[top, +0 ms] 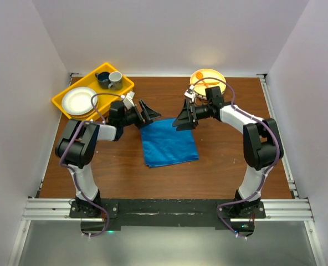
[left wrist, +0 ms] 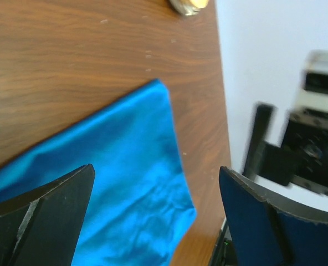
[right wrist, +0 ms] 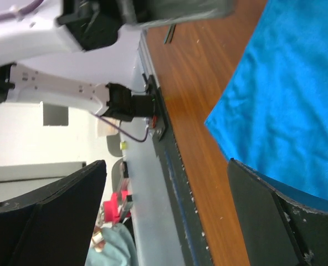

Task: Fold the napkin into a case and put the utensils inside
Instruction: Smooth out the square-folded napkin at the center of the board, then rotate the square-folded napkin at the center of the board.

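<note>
The bright blue napkin (top: 168, 142) lies flat on the middle of the wooden table, a little rumpled. My left gripper (top: 151, 114) hovers open over its far left corner. In the left wrist view the napkin (left wrist: 125, 183) shows below the wide-apart fingers of the left gripper (left wrist: 156, 168), which hold nothing. My right gripper (top: 180, 117) hovers open over the far right corner. In the right wrist view the napkin (right wrist: 286, 100) lies to one side of the empty right gripper (right wrist: 167, 161). The utensils are on the plate at the back right.
A yellow tray (top: 64, 106) at the back left holds a white plate (top: 79, 101), a blue mug (top: 103, 79) and a grey cup (top: 115, 77). An orange plate (top: 215, 75) with an orange plastic piece on it stands at the back right, behind the right arm.
</note>
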`<state>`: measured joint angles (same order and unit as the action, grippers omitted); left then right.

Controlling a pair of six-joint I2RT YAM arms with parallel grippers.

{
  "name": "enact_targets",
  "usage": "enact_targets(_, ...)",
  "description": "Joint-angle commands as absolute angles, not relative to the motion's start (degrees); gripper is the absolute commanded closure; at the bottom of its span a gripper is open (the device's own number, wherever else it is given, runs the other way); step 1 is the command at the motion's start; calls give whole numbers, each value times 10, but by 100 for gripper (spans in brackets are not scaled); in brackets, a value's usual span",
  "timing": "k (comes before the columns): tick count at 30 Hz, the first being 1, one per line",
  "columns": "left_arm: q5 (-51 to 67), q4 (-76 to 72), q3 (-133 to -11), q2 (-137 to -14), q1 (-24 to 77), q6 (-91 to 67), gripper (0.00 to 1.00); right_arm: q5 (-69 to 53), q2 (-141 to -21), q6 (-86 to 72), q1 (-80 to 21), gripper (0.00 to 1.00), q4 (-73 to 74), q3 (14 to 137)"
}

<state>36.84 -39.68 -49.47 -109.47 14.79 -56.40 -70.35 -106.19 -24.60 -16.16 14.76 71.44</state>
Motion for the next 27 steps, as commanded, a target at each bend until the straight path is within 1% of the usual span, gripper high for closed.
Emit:
enact_targets(1,381,-390,-498,-1026,149,-533,0,-656,-1124,-286,-159,7,112,746)
enact_targets(4,387,-383,-492,-1023,150,-532,0,-656,-1163,-356,-156,9,31,751)
enact_targets(9,392,-374,-476,-1045,150,-523,0,-661,-1215,-402,-137,12,-36,793)
enact_targets(13,391,-362,-459,-1059,153,-517,0,-661,-1244,-391,-128,16,-14,814)
enact_targets(16,384,-324,-464,-1073,155,-497,0,-643,-1272,-345,-127,26,56,837)
enact_targets(17,384,-314,-468,-1080,156,-477,0,-641,-1284,-339,-127,35,66,841)
enact_targets(19,374,-254,-489,-1085,161,-452,0,-627,-1295,-324,-127,44,83,843)
enact_targets(20,374,-247,-490,-1087,163,-437,0,-609,-1299,-318,-127,49,88,845)
enact_targets(21,372,-236,-490,-1086,164,-431,0,-596,-1309,-311,-127,58,104,849)
enact_targets(23,365,-208,-484,-1082,167,-412,0,-565,-1321,-281,-127,66,121,865)
enact_targets(24,361,-201,-482,-1079,170,-406,0,-548,-1332,-266,-127,71,153,873)
enact_targets(27,366,-147,-476,-1071,184,-375,0,-520,-1353,-235,-128,79,177,892)
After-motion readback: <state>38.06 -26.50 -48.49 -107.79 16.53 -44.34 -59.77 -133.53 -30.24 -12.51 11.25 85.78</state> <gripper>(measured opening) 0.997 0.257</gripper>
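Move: The right hand hangs over the napkin's right half, the napkin's middle about 16 cm below, 1 cm ahead and 3 cm to the left. Its target, the napkin's far right corner, lies roughly 11 cm ahead, 3 cm right and 16 cm down; the yellow plate is some 25 cm ahead and 13 cm right. From the left hand, the far left corner is about 2 cm back, 4 cm left and 9 cm below, and the grey mug some 17 cm ahead and 16 cm left. Forward and down goes the right hand, about 10 cm out and 14 cm down, levelling off midway and then sinking onto the cloth just inside the far right corner, fingers dipping and turning slightly clockwise as they close to about a quarter open around the far edge. The left hand, wide open, rises a little, then comes down and back to touch the cloth by the far left corner. ##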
